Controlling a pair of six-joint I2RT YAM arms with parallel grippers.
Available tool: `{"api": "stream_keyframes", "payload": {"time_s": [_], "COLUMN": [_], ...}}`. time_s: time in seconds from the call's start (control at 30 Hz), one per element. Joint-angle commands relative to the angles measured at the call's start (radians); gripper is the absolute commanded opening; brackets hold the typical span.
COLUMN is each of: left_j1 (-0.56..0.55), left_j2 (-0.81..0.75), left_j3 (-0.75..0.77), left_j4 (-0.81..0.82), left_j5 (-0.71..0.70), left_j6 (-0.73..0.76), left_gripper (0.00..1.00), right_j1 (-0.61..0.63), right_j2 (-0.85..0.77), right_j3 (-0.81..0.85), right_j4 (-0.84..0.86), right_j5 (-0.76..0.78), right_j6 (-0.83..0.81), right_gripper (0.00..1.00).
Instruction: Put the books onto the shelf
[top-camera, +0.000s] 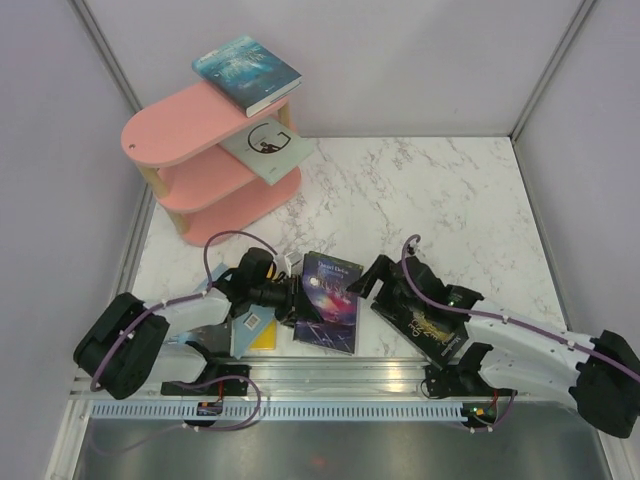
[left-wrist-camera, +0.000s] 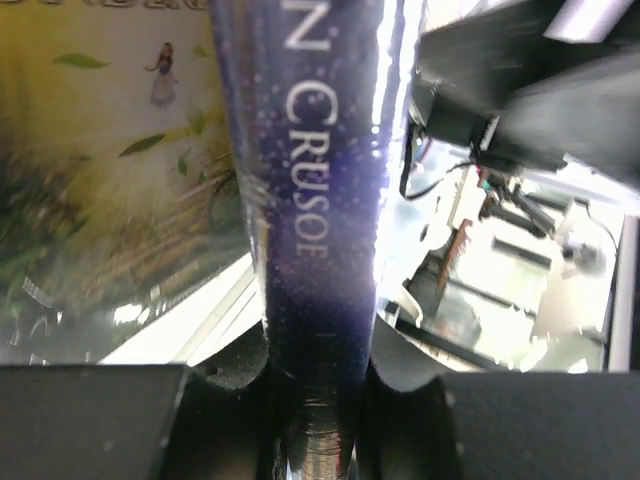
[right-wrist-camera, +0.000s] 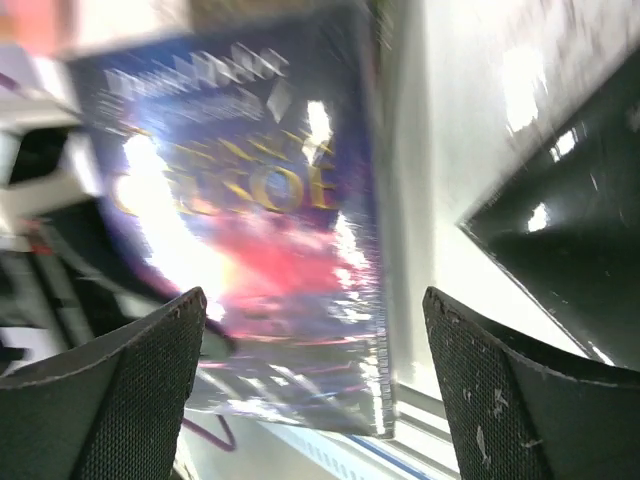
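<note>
A purple book lies on the table near the front edge, and my left gripper is shut on its left spine edge. In the left wrist view the dark purple spine sits pinched between the pads, the gripper closed on it. My right gripper stands open just right of that book, nothing between its fingers; the purple cover fills the view ahead of the gripper. The pink shelf at the back left carries a teal book on top and a grey-white book on the middle board.
A black book with gold art lies under the right arm, seen as a dark corner. A light-blue book and a yellow book lie under the left arm; the yellow-green cover of another book shows beside the spine. Metal rail runs along the front.
</note>
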Motion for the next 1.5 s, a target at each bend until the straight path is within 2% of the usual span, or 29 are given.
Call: {"api": "stream_keyframes", "payload": {"time_s": [0.0, 0.07, 0.13, 0.17, 0.2, 0.23, 0.3, 0.33, 0.43, 0.6, 0.67, 0.9, 1.3, 1.47], "left_j1": [0.001, 0.001, 0.001, 0.001, 0.003, 0.003, 0.003, 0.003, 0.006, 0.006, 0.006, 0.007, 0.01, 0.017], "left_j2": [-0.121, -0.172, -0.25, -0.273, -0.327, -0.35, -0.396, -0.431, -0.477, -0.559, -0.588, -0.614, -0.573, -0.559], "left_j3": [0.098, 0.127, 0.172, 0.186, 0.215, 0.232, 0.284, 0.302, 0.376, 0.45, 0.451, 0.485, 0.571, 0.595], "left_j4": [-0.166, -0.275, -0.342, -0.399, -0.425, -0.454, -0.545, -0.58, -0.695, -0.839, -0.858, -0.944, -1.028, -1.028], "left_j5": [-0.066, -0.084, -0.112, -0.12, -0.136, -0.146, -0.175, -0.187, -0.23, -0.302, -0.314, -0.36, -0.426, -0.426], "left_j6": [0.024, 0.03, 0.03, 0.027, 0.026, 0.024, 0.026, 0.029, 0.044, 0.064, 0.068, 0.121, 0.2, 0.2], "left_gripper": [0.02, 0.02, 0.02, 0.02, 0.02, 0.02, 0.02, 0.02, 0.02, 0.02, 0.02, 0.02, 0.02, 0.02], "right_j1": [-0.053, -0.105, -0.152, -0.165, -0.185, -0.194, -0.214, -0.229, -0.255, -0.265, -0.268, -0.268, -0.268, -0.268], "right_j2": [-0.069, -0.017, 0.057, 0.147, 0.199, 0.254, 0.411, 0.46, 0.632, 0.918, 0.975, 1.131, 1.367, 1.404], "right_j3": [0.151, 0.274, 0.425, 0.482, 0.541, 0.66, 0.777, 0.882, 1.051, 1.311, 1.374, 1.583, 1.892, 1.907], "right_j4": [-0.105, -0.119, -0.123, -0.125, -0.139, -0.146, -0.165, -0.183, -0.202, -0.221, -0.226, -0.226, -0.225, -0.197], "right_j5": [0.071, 0.055, 0.027, 0.003, -0.013, -0.031, -0.077, -0.082, -0.103, -0.142, -0.151, -0.166, -0.202, -0.208], "right_j6": [-0.096, -0.143, -0.217, -0.239, -0.265, -0.303, -0.325, -0.331, -0.332, -0.309, -0.303, -0.271, -0.154, -0.127], "right_gripper": [0.92, 0.9, 0.71, 0.61, 0.39, 0.25, 0.0, 0.0, 0.0, 0.0, 0.0, 0.0, 0.0, 0.0]}}
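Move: On the shelf's middle board, the pale green book sticks out some 37 cm ahead, 25 cm left and 11 cm above the open right hand; the blue book on the top board is about 7 cm beyond it and 12 cm higher. The left hand already grips the purple Crusoe book, its middle 5 cm to the right, with the forest book just underneath. From this left hand the shelf's bottom board lies roughly 33 cm ahead and 19 cm left. Leaving the purple book, the right hand sweeps about 35 cm forward and 18 cm left, arching up before sinking partway, shuts its empty fingers en route and brings their tips to the pale green book's protruding end, seemingly pushing it inward. Meanwhile the left hand keeps its pinch on the purple book's spine, lifts it some 13 cm, then carries it 7 cm left, tilting it about 25 degrees. ##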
